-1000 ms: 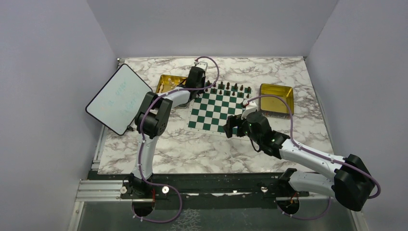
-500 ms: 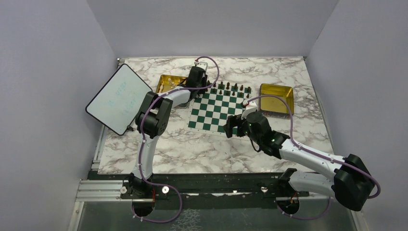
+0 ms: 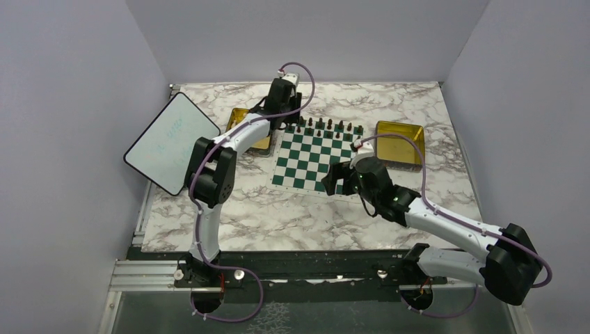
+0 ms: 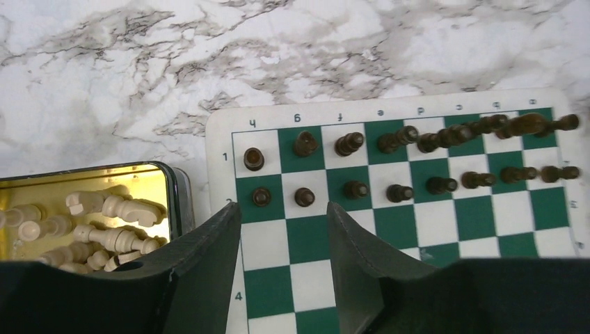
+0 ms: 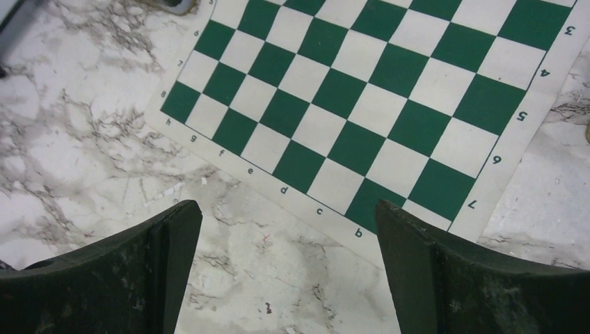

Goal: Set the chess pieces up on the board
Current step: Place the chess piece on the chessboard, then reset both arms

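Note:
The board [image 3: 313, 164] lies mid-table, a green and white mat. Dark chess pieces [image 3: 327, 127] stand in two rows along its far edge. The left wrist view shows the same dark pieces [image 4: 355, 189] on rows 1 and 2. My left gripper [image 4: 284, 209] hovers over the board's far left corner, open, with only bare squares between its fingers. In the top view the left gripper [image 3: 284, 115] sits between the left tray and the board. Cream chess pieces [image 4: 104, 223] lie in a heap in the gold tray. My right gripper [image 5: 286, 209] is wide open and empty above the marble just off the board's near edge [image 5: 334, 223].
The left gold tray [image 4: 170, 188] stands beside the board's far left corner, half under my left arm. A second gold tray [image 3: 400, 125] stands at the far right. A white tablet [image 3: 170, 142] leans at the left wall. Marble tabletop [image 3: 292, 216] runs to the near edge.
The left gripper has opened and risen away from the board's far left corner. The right gripper has stayed in place, still open.

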Motion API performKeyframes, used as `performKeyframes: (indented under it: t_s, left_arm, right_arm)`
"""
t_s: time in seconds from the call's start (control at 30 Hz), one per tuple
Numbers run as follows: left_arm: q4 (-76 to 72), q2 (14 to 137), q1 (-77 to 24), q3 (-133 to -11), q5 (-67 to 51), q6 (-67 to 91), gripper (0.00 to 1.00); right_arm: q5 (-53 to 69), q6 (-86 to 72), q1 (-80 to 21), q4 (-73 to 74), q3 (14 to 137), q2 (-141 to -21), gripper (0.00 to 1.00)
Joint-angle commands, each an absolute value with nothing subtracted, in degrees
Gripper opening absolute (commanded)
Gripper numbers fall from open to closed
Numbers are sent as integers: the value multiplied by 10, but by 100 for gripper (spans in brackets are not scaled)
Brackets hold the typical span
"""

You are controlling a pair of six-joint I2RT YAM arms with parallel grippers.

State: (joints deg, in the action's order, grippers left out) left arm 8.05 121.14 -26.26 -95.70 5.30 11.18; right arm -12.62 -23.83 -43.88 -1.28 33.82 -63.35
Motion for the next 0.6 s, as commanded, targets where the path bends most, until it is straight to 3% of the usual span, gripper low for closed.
performKeyframes:
  t_s: [0.0, 0.17, 0.2, 0.23, 0.27, 0.57]
  left_arm:
    - [138, 1128, -262, -958, -19, 136, 51]
    - [146, 1051, -262, -903, -69, 151, 61]
    - [146, 1034, -263, -887, -76, 154, 70]
    - [146, 1017, -263, -873, -86, 158, 95]
    - [145, 999, -263, -855, -98, 162, 98]
    - [104, 817, -264, -667, -159, 190, 99]
  right_arm:
    - [-177, -312, -442, 76, 399, -615, 100]
    - [-199, -333, -442, 148, 457, -613, 100]
    - [-201, -330, -442, 156, 467, -613, 100]
    - [-206, -329, -442, 168, 474, -613, 100]
    - [-215, -331, -442, 181, 483, -612, 100]
    - [-249, -351, -442, 200, 491, -563, 100]
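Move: The left hand hangs empty just above the freshly placed dark corner pawn, about 1 cm ahead, 1 cm left and 8 cm below. The next dark pawn is level with that one, 3 cm to its right; the dark corner rook is 3 cm beyond it. The light pieces in the left tray lie some 14 cm left, 1 cm ahead, 8 cm below. From the right hand they are roughly 28 cm ahead, 25 cm left, 10 cm below. Left hand draws back about 13 cm from the pawns, rising and opening fully; right hand rises about 7 cm. ##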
